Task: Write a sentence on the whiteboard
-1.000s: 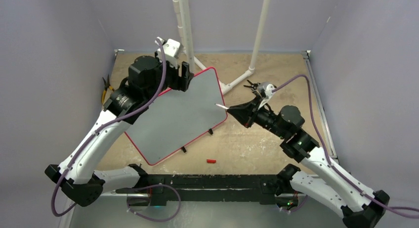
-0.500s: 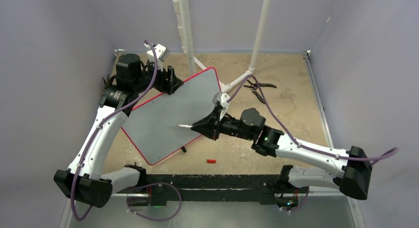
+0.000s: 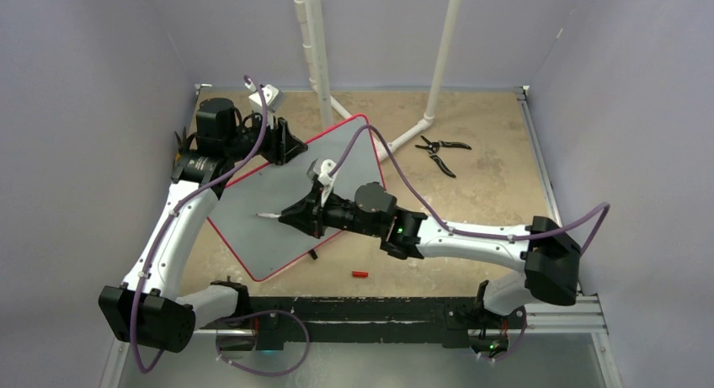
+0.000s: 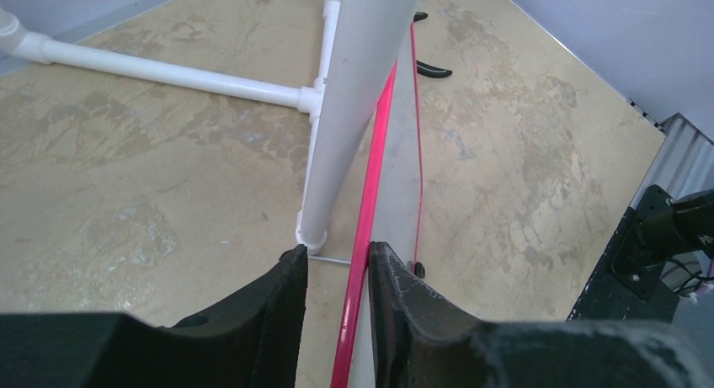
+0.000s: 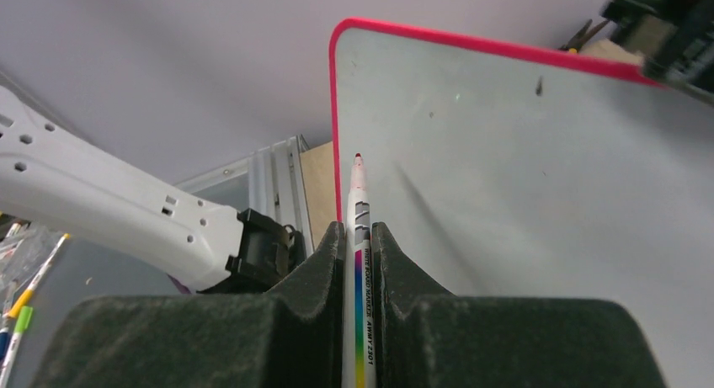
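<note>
The whiteboard (image 3: pixel 286 179) lies tilted across the table's left half, pale grey with a thin red rim; no sentence shows on its surface. My left gripper (image 3: pixel 293 143) is at the board's upper edge. In the left wrist view its jaws (image 4: pixel 337 255) straddle the red rim (image 4: pixel 370 194): the rim touches the right finger and a gap remains on the left side. My right gripper (image 3: pixel 288 217) is shut on a white marker (image 3: pixel 271 215), uncapped. The marker (image 5: pixel 357 194) points its red tip just over the whiteboard (image 5: pixel 505 169) near a corner.
A red marker cap (image 3: pixel 359 274) lies on the table below the board. Black pliers (image 3: pixel 442 146) rest at the back right. White pipes (image 3: pixel 438 51) rise behind the board, one pipe (image 4: pixel 354 93) right next to my left fingers. A yellow-handled tool (image 3: pixel 178 156) sits by the left wall.
My right arm has swung left across the board with the marker, from its right edge to its left part. The left gripper came down at the top rim and its jaws narrowed.
</note>
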Controlling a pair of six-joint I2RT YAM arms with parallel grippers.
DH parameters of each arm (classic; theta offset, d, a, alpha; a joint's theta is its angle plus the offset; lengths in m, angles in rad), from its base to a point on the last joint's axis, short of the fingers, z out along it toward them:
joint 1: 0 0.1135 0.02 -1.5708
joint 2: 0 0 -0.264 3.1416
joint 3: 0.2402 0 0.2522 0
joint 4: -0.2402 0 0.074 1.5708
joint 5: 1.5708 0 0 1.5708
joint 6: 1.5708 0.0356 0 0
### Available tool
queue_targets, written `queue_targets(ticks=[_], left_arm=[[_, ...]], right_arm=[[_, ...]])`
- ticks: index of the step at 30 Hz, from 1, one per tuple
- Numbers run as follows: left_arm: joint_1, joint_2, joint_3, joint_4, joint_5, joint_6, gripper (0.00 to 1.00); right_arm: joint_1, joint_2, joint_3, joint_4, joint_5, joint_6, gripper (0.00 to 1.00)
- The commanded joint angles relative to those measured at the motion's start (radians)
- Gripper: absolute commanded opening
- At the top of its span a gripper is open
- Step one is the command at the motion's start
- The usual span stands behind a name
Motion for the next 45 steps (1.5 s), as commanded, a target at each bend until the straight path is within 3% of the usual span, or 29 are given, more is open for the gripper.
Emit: queue_targets(ticks=[1, 22, 45], left_arm=[[0.02, 0.002, -0.014, 0.075, 0.074, 0.012, 0.27], [0.044, 0.014, -0.039, 0.117, 0.132, -0.01, 0.0], [0.055, 0.011, -0.045, 0.129, 0.16, -0.018, 0.0]], right_arm=[[0.025, 0.067, 0.122, 0.042, 0.01, -0.055, 0.0], [0.076, 0.236, 0.26, -0.071, 0.058, -0.118, 0.0], [0.077, 0.26, 0.306, -0.07, 0.219, -0.086, 0.0]])
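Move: Holding the uncapped marker, the right hand has its writing spot near the whiteboard's left end, about 12 cm to its left, 2 cm ahead and 5 cm below. The rim place at the left gripper lies some 17 cm ahead and 4 cm to the right, about level in height; the red cap is on the table, roughly 16 cm right, 1 cm back and 28 cm below. The left hand has the board's top rim right between its open fingers, with the upright pipe about 7 cm ahead and 7 cm right. Carrying the marker left across the whiteboard's face, the right hand travels about 7 cm, sinking some 4 cm after the start and dipping the marker slightly, then slows to a creep with the tip meeting the board near its left edge; its grip stays shut. Meanwhile the left hand stays almost in place at the top rim, turns slightly clockwise and closes its fingers to pinch the rim. ##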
